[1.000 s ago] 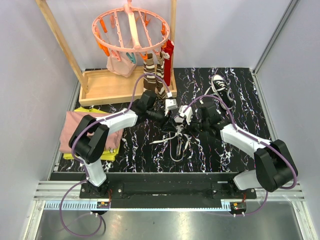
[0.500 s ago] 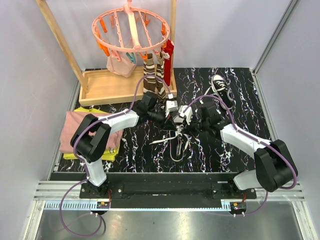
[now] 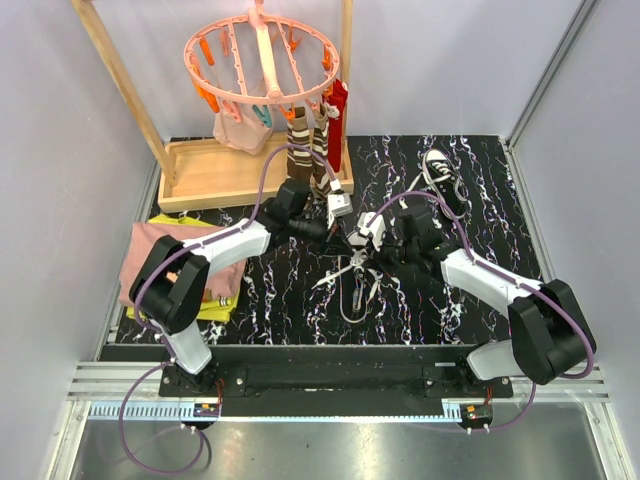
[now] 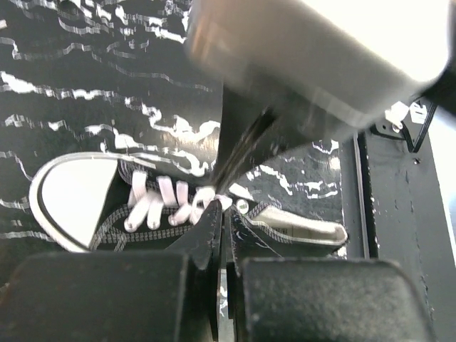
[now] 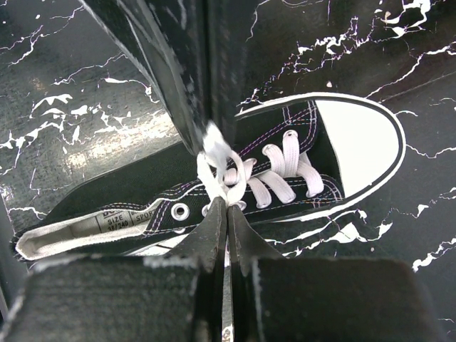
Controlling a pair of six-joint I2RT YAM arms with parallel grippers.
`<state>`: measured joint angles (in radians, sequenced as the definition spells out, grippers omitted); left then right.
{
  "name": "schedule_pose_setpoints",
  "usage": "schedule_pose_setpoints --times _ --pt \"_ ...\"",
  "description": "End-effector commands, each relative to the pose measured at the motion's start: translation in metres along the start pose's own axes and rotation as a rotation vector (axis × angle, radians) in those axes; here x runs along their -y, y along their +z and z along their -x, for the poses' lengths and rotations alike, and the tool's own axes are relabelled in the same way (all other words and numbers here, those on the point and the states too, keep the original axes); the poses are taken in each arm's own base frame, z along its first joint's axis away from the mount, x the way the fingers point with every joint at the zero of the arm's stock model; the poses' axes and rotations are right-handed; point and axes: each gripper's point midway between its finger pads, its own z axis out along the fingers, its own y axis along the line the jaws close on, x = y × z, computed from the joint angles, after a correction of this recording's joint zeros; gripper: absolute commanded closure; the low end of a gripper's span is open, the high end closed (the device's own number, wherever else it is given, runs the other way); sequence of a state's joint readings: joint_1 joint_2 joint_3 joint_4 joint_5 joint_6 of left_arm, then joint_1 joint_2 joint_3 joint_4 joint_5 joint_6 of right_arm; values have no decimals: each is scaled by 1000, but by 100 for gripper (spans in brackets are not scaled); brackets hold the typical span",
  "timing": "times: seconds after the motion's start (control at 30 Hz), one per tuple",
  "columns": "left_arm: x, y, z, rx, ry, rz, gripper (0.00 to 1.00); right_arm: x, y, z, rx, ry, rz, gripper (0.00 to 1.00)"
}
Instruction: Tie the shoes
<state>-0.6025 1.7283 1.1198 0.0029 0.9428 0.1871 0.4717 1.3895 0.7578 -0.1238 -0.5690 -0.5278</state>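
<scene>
One black shoe (image 5: 142,189) with a white toe cap (image 5: 356,139) lies on its sole between both grippers. In the top view it is mostly hidden under them, with its loose white laces (image 3: 352,295) trailing toward me. My right gripper (image 5: 226,208) is shut on a white lace loop (image 5: 217,160) at the top eyelets. My left gripper (image 4: 222,208) faces it from the other side of the shoe (image 4: 107,214), shut with white lace (image 4: 206,196) at its tips. The two grippers (image 3: 350,238) (image 3: 364,246) nearly touch. The second shoe (image 3: 438,168) lies at the back right.
A wooden rack base (image 3: 215,170) stands at the back left. A pink peg hanger (image 3: 262,60) above it holds brown striped socks (image 3: 305,150). Folded pink and yellow clothes (image 3: 150,260) lie at the left edge of the black marbled mat (image 3: 480,200).
My left gripper has gone from open to shut at the shoe's laces, and its arm has risen slightly. The right gripper has stayed shut in place.
</scene>
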Motion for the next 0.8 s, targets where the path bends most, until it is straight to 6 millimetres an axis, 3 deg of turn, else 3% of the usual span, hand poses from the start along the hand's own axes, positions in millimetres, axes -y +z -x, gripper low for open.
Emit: schedule_pose_setpoints --times 0.0,0.17,0.33,0.4,0.63,0.77 --pt "3 -23 0 7 36 13 100 6 -8 14 50 -56 -35 100" --pt "-2 -27 -28 -53 25 35 100 7 -8 14 51 -59 -38 100" --pt "-10 -18 -35 -63 -53 39 96 5 -4 16 57 -65 -13 100" --pt "-11 -18 -32 -51 -56 32 94 5 -4 15 58 -79 -10 100" --pt "0 -28 -4 36 2 -42 59 4 -4 19 69 -107 3 100" --pt "2 -34 15 94 64 -40 48 3 -4 20 72 -107 9 100"
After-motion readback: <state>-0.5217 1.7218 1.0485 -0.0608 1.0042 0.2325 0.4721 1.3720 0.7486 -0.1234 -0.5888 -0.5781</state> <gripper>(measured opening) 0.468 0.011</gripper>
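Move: Held in the shut left fingers is a short white loop; the knot is about 2 cm to this hand's right, 1 cm back and 5 cm below. The toe cap lies roughly 7 cm ahead, 2 cm right, 9 cm lower; the shoe's opening 9 cm back and 2 cm right; the loose lace end some 5 cm back, 8 cm left, on the table. From the right hand the knot is level ahead, 1 cm left and just below its fingertips. Drawing the pinched lace loop out to the left, away from the knot and the right fingers, the left hand travels about 3.5 cm while sinking, keeps going down to roughly 3.5 cm in all, then parts its fingers to half open to let go of the loop and lifts some 1 cm. The right hand stays put, its shut fingers keeping hold of the lace at the knot. ##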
